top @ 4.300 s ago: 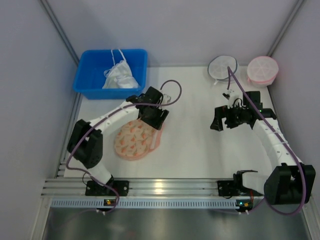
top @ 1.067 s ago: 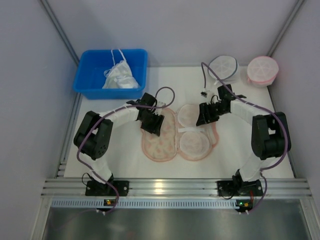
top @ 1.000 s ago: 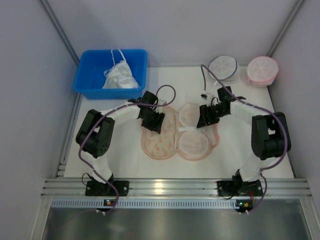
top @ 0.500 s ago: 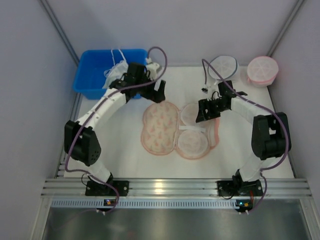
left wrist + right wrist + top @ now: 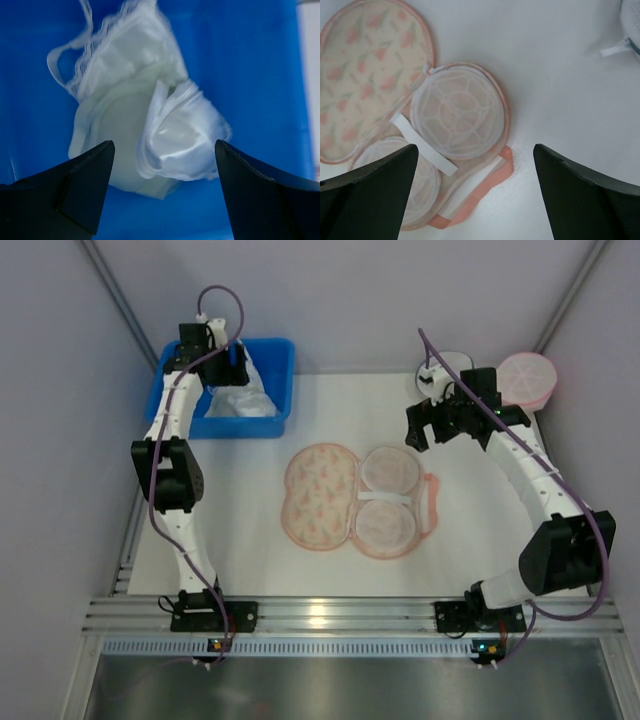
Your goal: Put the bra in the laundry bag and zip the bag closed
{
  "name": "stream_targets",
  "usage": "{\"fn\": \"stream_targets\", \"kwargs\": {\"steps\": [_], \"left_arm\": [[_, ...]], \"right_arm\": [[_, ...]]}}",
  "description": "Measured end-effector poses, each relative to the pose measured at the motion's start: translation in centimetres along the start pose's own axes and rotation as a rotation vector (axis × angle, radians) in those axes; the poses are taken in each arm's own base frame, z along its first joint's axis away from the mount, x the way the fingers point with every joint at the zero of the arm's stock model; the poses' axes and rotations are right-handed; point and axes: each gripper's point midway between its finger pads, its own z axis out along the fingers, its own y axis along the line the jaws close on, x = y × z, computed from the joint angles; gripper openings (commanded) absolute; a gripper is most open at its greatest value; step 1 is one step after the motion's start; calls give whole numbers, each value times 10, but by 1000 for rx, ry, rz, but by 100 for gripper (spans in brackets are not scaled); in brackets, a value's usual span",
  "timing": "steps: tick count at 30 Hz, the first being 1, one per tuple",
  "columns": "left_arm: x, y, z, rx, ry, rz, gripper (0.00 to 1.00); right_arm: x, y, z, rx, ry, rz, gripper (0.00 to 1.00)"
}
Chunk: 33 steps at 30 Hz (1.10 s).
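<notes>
The laundry bag [image 5: 318,495] lies open mid-table, floral half on the left, white mesh half [image 5: 388,502] on the right; it also shows in the right wrist view [image 5: 370,75]. The pale cream bra [image 5: 117,130] lies in the blue bin [image 5: 170,412] in a heap with a brighter white lacy bra [image 5: 135,50]; the heap shows in the top view [image 5: 240,400]. My left gripper [image 5: 215,365] [image 5: 163,142] hangs open and empty above the heap. My right gripper [image 5: 425,425] [image 5: 475,147] is open and empty above the bag's far right edge.
A round white mesh pouch [image 5: 445,365] and a round pink mesh pouch [image 5: 527,378] stand at the back right; the white one's edge shows in the right wrist view [image 5: 630,20]. The bin sits in the back left corner against the wall.
My left arm left the bag and swung back over the blue bin. My right arm lifted off the bag toward the back right. The bag now lies open.
</notes>
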Motion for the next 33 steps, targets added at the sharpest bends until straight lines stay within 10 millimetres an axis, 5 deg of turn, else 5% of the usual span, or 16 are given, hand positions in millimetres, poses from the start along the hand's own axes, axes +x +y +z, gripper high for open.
{"fn": "stream_targets", "kwargs": {"steps": [3,6,11,17,19,20,26,33], "left_arm": [[56,28,28,-26,151,-38,86],[91,43,36,-42,242,-59,86],[104,42,43,-35,276,-47,72],[119,36,55,-5,307,-54,33],[118,32,56,22,302,-58,17],[115,29,56,36,294,-61,0],[89,17,51,110,213,-61,0],[15,1,9,145,23,-11,0]], "right_arm": [[-6,-12,-6,68,-6,-36,99],[-3,-19,-8,104,8,-48,99],[-4,-21,-9,118,8,-51,99],[0,-25,-9,130,17,-45,99],[3,-24,-8,128,23,-42,99],[3,-24,-8,126,23,-41,99],[2,-24,-8,124,20,-31,99],[1,-26,-14,135,9,-21,100]]}}
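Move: The bra lies in a loose heap inside the blue box, some 15 cm below the open left hand, its middle about 3 cm back and 3 cm to the right. The box's middle is about 2 cm back and 2 cm left of that hand, and its right wall stands about 13 cm to the right and 3 cm back. The open laundry bag lies roughly 29 cm back and 31 cm right, 20 cm below. From the right hand the bra is about 17 cm ahead and 42 cm left. The bra, at the white ridge between its cups, is what the left hand goes for: it dives about 13 cm into the box, easing slightly left and back as the fingers tip some 15 degrees steeper. They shut on the cloth at the bottom, then the hand climbs straight back up about 11 cm, levelling again, with the pinch kept. The right hand drifts some 3 cm right, open and empty. ##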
